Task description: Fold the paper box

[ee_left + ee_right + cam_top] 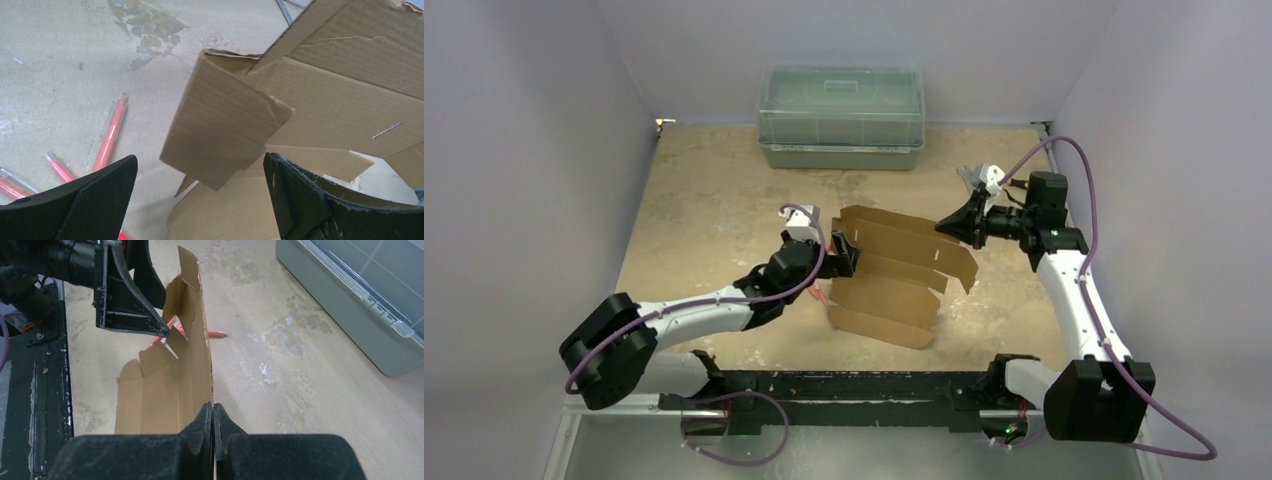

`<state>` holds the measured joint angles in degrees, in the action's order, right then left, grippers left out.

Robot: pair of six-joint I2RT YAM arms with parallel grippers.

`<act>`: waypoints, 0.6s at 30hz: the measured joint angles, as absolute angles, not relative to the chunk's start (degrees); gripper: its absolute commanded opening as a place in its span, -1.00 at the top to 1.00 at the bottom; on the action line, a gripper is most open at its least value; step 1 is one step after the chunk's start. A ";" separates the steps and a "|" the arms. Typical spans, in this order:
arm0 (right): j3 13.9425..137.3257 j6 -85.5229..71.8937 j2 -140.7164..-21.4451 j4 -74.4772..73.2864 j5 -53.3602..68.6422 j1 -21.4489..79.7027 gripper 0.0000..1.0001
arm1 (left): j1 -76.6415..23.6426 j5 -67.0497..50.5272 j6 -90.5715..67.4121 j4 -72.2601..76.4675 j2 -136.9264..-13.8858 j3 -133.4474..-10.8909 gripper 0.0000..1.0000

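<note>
The paper box is a brown cardboard sheet, partly folded, in the middle of the table. My right gripper pinches its right edge. In the right wrist view that gripper is shut on the rim of an upright panel of the paper box. My left gripper is at the sheet's left end. In the left wrist view it stands wide open, with a raised flap hanging between its fingers and touching neither.
A green translucent lidded bin stands at the back, also at the right wrist view's right edge. Several red pens lie on the table left of the box. Grey walls close in three sides.
</note>
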<state>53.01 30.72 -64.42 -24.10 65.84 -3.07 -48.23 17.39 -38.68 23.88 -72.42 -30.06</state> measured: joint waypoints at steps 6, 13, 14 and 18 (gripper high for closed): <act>52.88 29.61 -64.42 -23.00 66.02 -3.49 1.00 | -53.30 27.22 -39.88 18.00 -76.69 -36.69 -0.62; 52.36 29.26 -64.42 -22.61 66.19 -3.66 1.00 | -54.50 34.83 -39.94 11.44 -78.02 -40.14 0.00; 52.34 29.23 -64.42 -22.63 66.17 -3.70 1.00 | -54.50 35.44 -39.90 10.92 -78.02 -40.18 0.06; 52.31 29.12 -64.42 -22.61 66.19 -3.81 1.00 | -54.50 36.40 -39.66 9.32 -77.97 -40.18 0.36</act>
<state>52.31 29.12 -64.42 -22.61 66.19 -3.81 -54.50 36.40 -39.66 9.32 -77.97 -40.18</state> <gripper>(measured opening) 0.007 0.413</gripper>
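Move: The upper left end flap of the box, at the end of the raised far wall, lies about 3 cm ahead of the left hand, 1 cm to its left and at its height. The middle of that wall is some 10 cm to this hand's right, 2 cm ahead and 3 cm higher; the pens lie about 8 cm to its left, level with it fore and aft, 13 cm below. From the right hand the flap is roughly 18 cm left, 3 cm ahead and 9 cm lower. Rightward first, by about 1.5 cm, then back left and slightly forward, the left hand works its open fingers around the lower corner of the end flap. Meanwhile it turns counter-clockwise and rolls its left side up, each by roughly 10 degrees, and its fingers close from wide open to under half. The right hand stays put, still pinching the far wall's top edge. ##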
